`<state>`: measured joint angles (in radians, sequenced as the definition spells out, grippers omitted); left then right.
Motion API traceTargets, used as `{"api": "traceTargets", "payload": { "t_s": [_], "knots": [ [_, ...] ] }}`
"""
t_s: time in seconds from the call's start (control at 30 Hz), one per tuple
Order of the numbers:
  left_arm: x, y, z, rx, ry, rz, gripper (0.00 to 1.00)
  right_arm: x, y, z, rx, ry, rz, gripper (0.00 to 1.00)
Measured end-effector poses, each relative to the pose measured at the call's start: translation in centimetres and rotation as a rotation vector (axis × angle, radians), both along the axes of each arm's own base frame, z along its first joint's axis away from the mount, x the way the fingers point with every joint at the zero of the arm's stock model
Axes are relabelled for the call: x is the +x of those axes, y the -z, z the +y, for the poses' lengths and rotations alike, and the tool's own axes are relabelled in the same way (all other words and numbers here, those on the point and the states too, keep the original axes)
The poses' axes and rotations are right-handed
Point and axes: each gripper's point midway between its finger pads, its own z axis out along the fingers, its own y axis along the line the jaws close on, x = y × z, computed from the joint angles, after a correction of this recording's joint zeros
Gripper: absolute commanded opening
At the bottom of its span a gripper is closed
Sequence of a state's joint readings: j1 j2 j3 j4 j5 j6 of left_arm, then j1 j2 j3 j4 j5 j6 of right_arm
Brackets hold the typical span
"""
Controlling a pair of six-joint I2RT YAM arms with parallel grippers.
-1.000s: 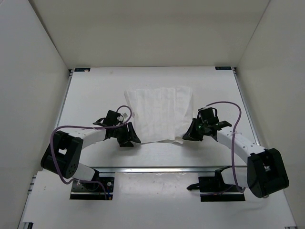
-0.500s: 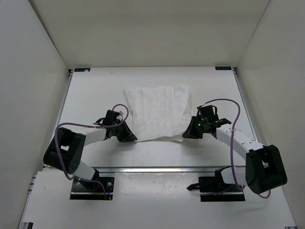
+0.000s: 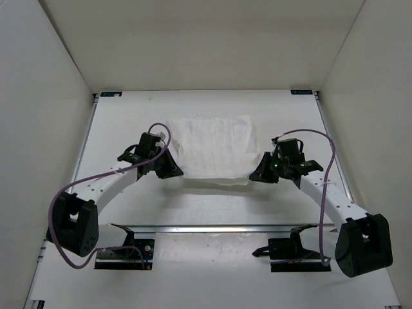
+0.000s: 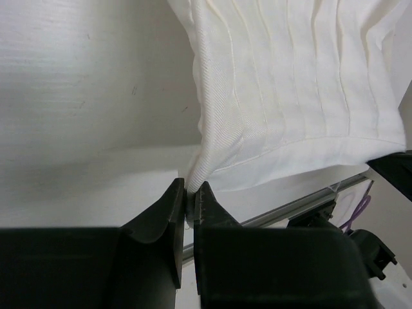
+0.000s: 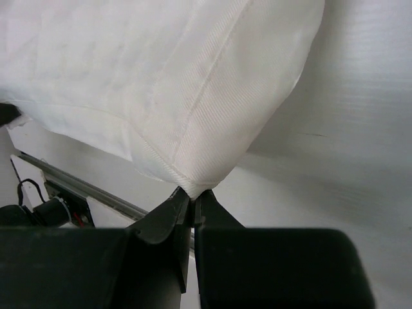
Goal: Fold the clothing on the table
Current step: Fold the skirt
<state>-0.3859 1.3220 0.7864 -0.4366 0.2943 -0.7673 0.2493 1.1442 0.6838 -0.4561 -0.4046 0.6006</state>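
The clothing (image 3: 212, 151), a white wrinkled fabric piece, lies in the middle of the table (image 3: 129, 122), its near edge raised between both arms. My left gripper (image 3: 172, 172) is shut on the near left corner; in the left wrist view the clothing (image 4: 290, 96) runs down into the pinched gripper (image 4: 190, 193). My right gripper (image 3: 256, 175) is shut on the near right corner. The right wrist view shows the clothing (image 5: 161, 84) drawn to a point inside the closed gripper (image 5: 192, 198). The far edge rests on the table.
White walls (image 3: 51, 77) enclose the table on three sides. An aluminium rail (image 3: 219, 227) crosses the near edge in front of both arm bases. Purple cables (image 3: 325, 161) loop off each arm.
The left gripper closed on the near left corner. Both grippers then moved away from the bases, lifting the near edge of the clothing and carrying it toward the far edge.
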Motion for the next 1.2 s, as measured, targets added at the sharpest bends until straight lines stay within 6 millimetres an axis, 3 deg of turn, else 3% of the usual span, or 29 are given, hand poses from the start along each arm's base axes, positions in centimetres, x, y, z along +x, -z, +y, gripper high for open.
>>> {"api": "traceTargets", "payload": {
  "t_s": [0.17,0.3,0.53,0.7,0.97,1.1,1.2],
  "knots": [
    [1.0,-2.2,-0.2,0.004,-0.013,-0.006,0.00,3.0,-5.0,0.3,0.026,-0.008,-0.143,0.00],
    [3.1,-4.2,-0.6,-0.041,-0.029,-0.039,0.00,6.3,-8.7,0.3,0.043,-0.006,-0.275,0.00],
    [8.8,-9.1,0.1,-0.016,-0.021,-0.231,0.00,11.0,-11.3,0.5,0.038,-0.043,-0.393,0.00],
    [11.2,-12.2,0.2,0.044,0.019,-0.379,0.00,13.0,-12.5,0.9,0.018,-0.077,-0.468,0.00],
    [12.4,-9.9,1.3,0.174,0.030,-0.388,0.00,16.0,-12.8,1.5,-0.082,-0.127,-0.529,0.00],
    [12.2,-9.5,1.6,0.172,0.019,-0.396,0.00,16.1,-12.9,2.1,-0.137,-0.144,-0.558,0.00],
    [10.9,-7.2,2.1,0.115,-0.004,-0.347,0.00,15.4,-11.4,2.4,-0.139,-0.163,-0.527,0.00]
  ]
}}
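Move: Already gripping the near edge of the skirt at either end, the two hands stand about 23 cm apart. From the left hand, the middle of the skirt's far edge lies about 21 cm ahead, 10 cm to the right and 8 cm lower; the middle of the held edge is roughly 11 cm right and 2 cm back. From the right hand, that far edge is some 22 cm ahead, 13 cm left and 9 cm lower. Carrying the pinched near edge forward and up together, both hands swing out towards the skirt's far edge, the right about 16 cm and the left about 12. The right rises some 12 cm; the left climbs as high, then sinks a few centimetres, and both ease back slightly at the end. Fingers stay shut on the cloth while the wrists tip up towards forward, the right by some 30 degrees. ##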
